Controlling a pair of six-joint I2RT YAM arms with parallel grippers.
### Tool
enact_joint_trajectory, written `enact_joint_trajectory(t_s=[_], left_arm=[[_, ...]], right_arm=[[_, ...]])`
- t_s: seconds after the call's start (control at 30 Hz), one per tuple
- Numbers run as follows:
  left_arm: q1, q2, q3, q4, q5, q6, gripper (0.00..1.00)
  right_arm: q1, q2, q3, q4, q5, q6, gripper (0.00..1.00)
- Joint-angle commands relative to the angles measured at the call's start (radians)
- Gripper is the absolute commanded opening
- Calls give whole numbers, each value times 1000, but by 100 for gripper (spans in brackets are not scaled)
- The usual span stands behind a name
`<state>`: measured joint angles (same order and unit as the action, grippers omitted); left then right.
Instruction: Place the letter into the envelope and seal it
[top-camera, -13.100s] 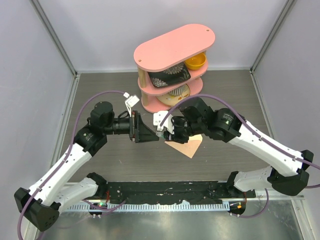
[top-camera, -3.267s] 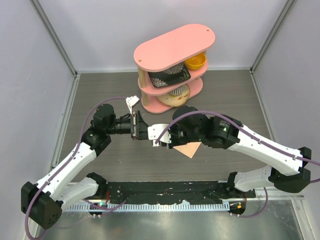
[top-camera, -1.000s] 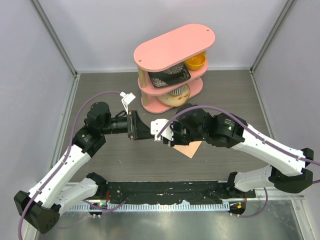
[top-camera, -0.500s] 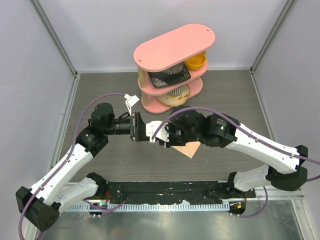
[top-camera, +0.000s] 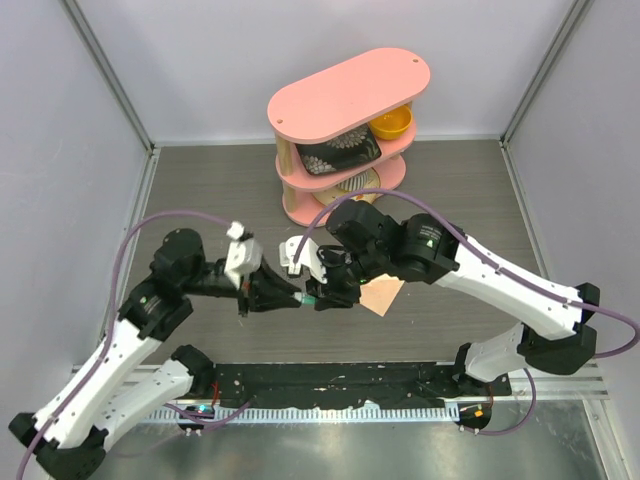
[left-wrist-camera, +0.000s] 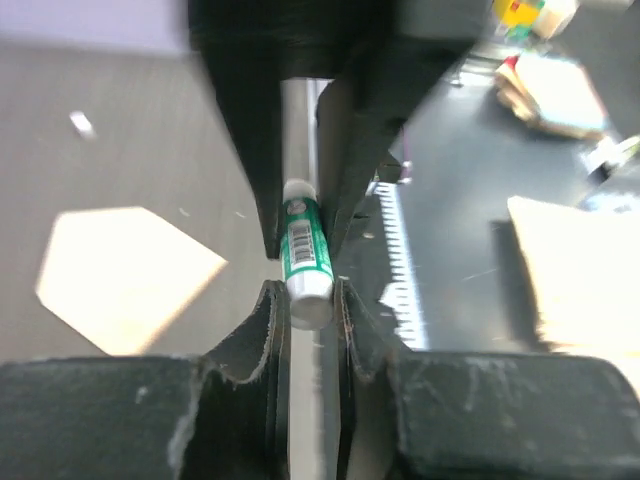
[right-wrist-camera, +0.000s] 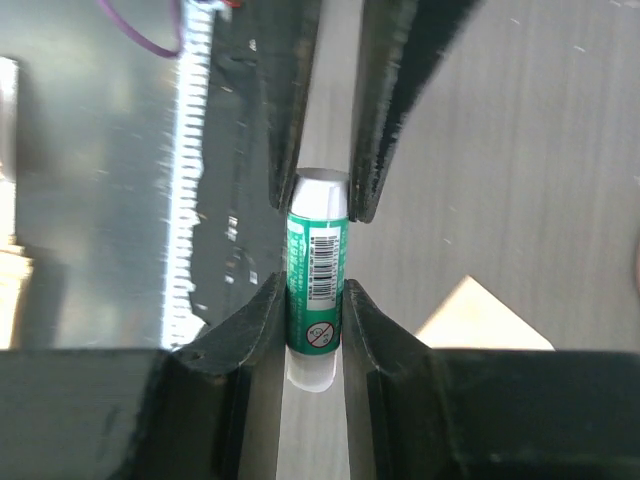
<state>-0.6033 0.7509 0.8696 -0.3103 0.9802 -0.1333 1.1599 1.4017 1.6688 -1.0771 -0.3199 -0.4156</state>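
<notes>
A green glue stick (top-camera: 308, 298) with a white cap hangs in the air between my two grippers, above the table's front half. My right gripper (right-wrist-camera: 315, 292) is shut on its green body (right-wrist-camera: 317, 265). From the opposite side, my left gripper (left-wrist-camera: 308, 296) is shut on the white cap end (left-wrist-camera: 309, 298). The peach-tan envelope (top-camera: 381, 295) lies flat on the table just right of the grippers, partly under the right arm. It also shows as envelope (left-wrist-camera: 125, 278) and envelope (right-wrist-camera: 482, 318). The letter does not show as a separate sheet.
A pink three-tier shelf (top-camera: 345, 90) with bowls and dishes stands at the back centre. A black rail (top-camera: 330, 380) and a toothed strip run along the near edge. Grey walls close in the left, right and back.
My left arm swung toward the near edge and its jaws closed on the glue stick's cap. The right gripper moved left and nearer with the stick in it.
</notes>
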Motion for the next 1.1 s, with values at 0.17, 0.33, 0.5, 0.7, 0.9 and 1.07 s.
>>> enact_joint_trajectory(t_s=[0.17, 0.33, 0.5, 0.7, 0.9, 1.07], left_arm=[[-27, -254, -121, -105, -24, 1374, 0], [-27, -309, -172, -147, -26, 1690, 0], [-27, -314, -175, -150, -55, 1712, 0], [-27, -354, -236, -74, -54, 1908, 0], [-27, -374, -320, 36, -87, 1980, 0], [-27, -375, -337, 80, -112, 2003, 0]], right_arm=[[-23, 68, -14, 26, -517, 269, 1], [-83, 75, -46, 108, -626, 394, 1], [-100, 77, -61, 120, -650, 414, 1], [-104, 59, -136, 189, -725, 536, 1], [-124, 37, -217, 264, -829, 652, 1], [-155, 33, -250, 324, -877, 744, 1]])
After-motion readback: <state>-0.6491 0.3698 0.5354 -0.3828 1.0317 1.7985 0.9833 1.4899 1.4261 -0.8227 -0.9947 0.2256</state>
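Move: Both hands already grip the glue stick: its middle lies about 3 cm right of the left hand and some 2 cm left of the right hand, level with both in height and reach. The envelope lies on the table roughly 15 cm ahead, 15 cm right and 28 cm below the left hand; from the right hand it is about 15 cm ahead, 10 cm right and 26 cm below. Sinking, the left hand rolls the gripped knob 110 degrees top-backwards; the right counter-rolls the tube, drawing back 5 cm. ##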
